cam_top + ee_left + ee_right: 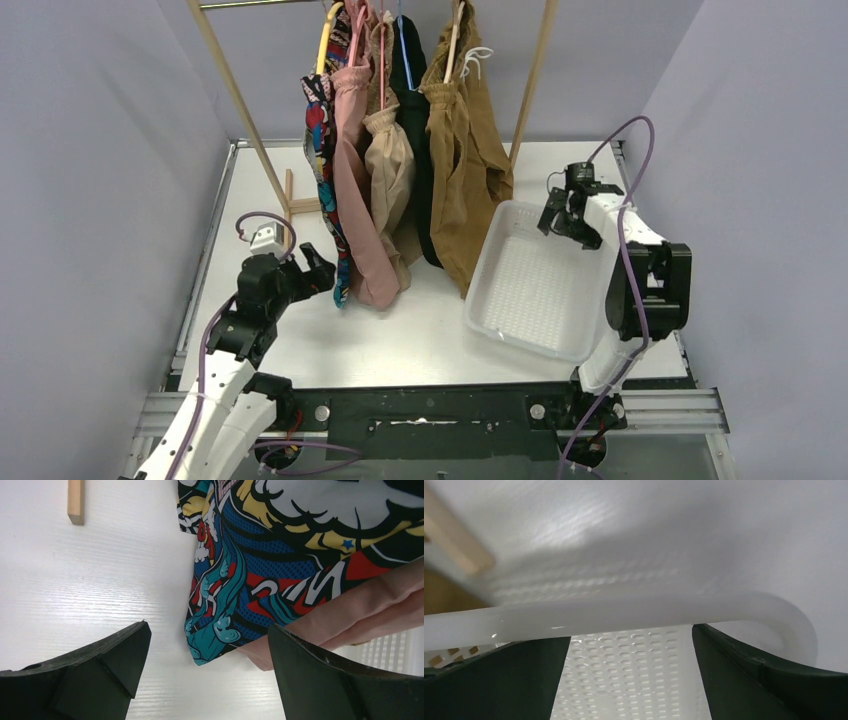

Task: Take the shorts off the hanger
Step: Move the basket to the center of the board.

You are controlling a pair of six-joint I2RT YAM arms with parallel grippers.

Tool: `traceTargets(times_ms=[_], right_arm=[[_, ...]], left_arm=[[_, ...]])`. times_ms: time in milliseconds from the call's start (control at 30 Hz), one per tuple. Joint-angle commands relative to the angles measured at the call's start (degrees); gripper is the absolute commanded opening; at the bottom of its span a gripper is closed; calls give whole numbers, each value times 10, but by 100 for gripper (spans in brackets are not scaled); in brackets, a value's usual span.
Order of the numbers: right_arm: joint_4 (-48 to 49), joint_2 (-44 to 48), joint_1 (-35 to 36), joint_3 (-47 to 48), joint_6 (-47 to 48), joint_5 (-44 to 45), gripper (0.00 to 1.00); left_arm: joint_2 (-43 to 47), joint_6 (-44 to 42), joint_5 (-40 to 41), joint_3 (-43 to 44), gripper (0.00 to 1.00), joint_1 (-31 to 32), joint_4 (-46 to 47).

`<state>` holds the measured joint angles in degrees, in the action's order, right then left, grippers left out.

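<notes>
Several shorts hang side by side on hangers [322, 40] from a rail: comic-print [322, 170], dusty pink [355, 200], beige [390, 170], black [415, 130] and tan-brown [465, 170]. My left gripper [315, 268] is open, low over the table at the comic-print pair's bottom hem. In the left wrist view the comic-print hem corner [280, 555] and the pink cloth [360, 610] lie just ahead of the left gripper [207, 625], not pinched. My right gripper [560, 215] is open over the white basket's far right corner, with nothing between its jaws in the right wrist view [631, 632].
The white perforated basket [480, 280] sits tilted on the table right of the shorts, its rim [624, 612] crossing close in front of the right fingers. Slanted wooden rack posts [235, 95] [535, 70] flank the clothes. A rack foot [76, 502] rests on the table.
</notes>
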<state>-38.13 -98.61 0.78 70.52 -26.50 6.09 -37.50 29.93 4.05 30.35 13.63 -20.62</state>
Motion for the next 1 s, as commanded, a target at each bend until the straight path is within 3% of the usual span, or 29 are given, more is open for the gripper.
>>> traceTargets(times_ms=[0,100,167,267,367,500,667,800,967], right_arm=[[40,-60,-52,115,78,78,98],[17,-136,-64,233,156,98,98],[4,-183,-60,308,202,168,100],[33,-203,-48,337,293,226,99],[-42,-193,-21,383,271,228,98],[-76,-79,41,297,137,167,98],[22,86,144,97,-32,15,99],[51,151,238,-2,-97,77,100],[2,176,262,-51,-108,80,96]], left_arm=[[15,-13,-41,-5,89,-3,47],[12,-13,-49,-9,89,-3,51],[7,-14,-57,-10,89,-1,54],[-5,-19,-52,-7,89,6,48],[-31,-23,-33,5,89,18,37],[-74,-33,12,28,89,49,27],[-55,-28,34,38,89,62,-5],[-1,-10,81,21,89,71,-6],[70,3,116,12,89,74,-9]])
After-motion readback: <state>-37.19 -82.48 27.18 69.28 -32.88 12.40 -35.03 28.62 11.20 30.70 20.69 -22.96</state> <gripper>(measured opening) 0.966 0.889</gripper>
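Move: The basket's middle lies about 10 cm back from the right hand, 5 cm to its left and 2 cm lower; the fingers are already just inside its far rim. The brown trousers' hem is roughly 20 cm left and 10 cm back, the rack's foot some 11 cm left and 15 cm ahead. From the left hand the basket is about 44 cm to the right and 3 cm ahead. The basket is pushed forward and right by the right hand's open fingers, bearing on the inside of its far rim, the hand travelling about 17 cm diagonally, rising slightly and rolling right side up. Clear of the basket, it swings left and back some 30 cm, rises, undoes the roll and stops just right of the brown trousers. The open left hand dips 4 cm and returns. ##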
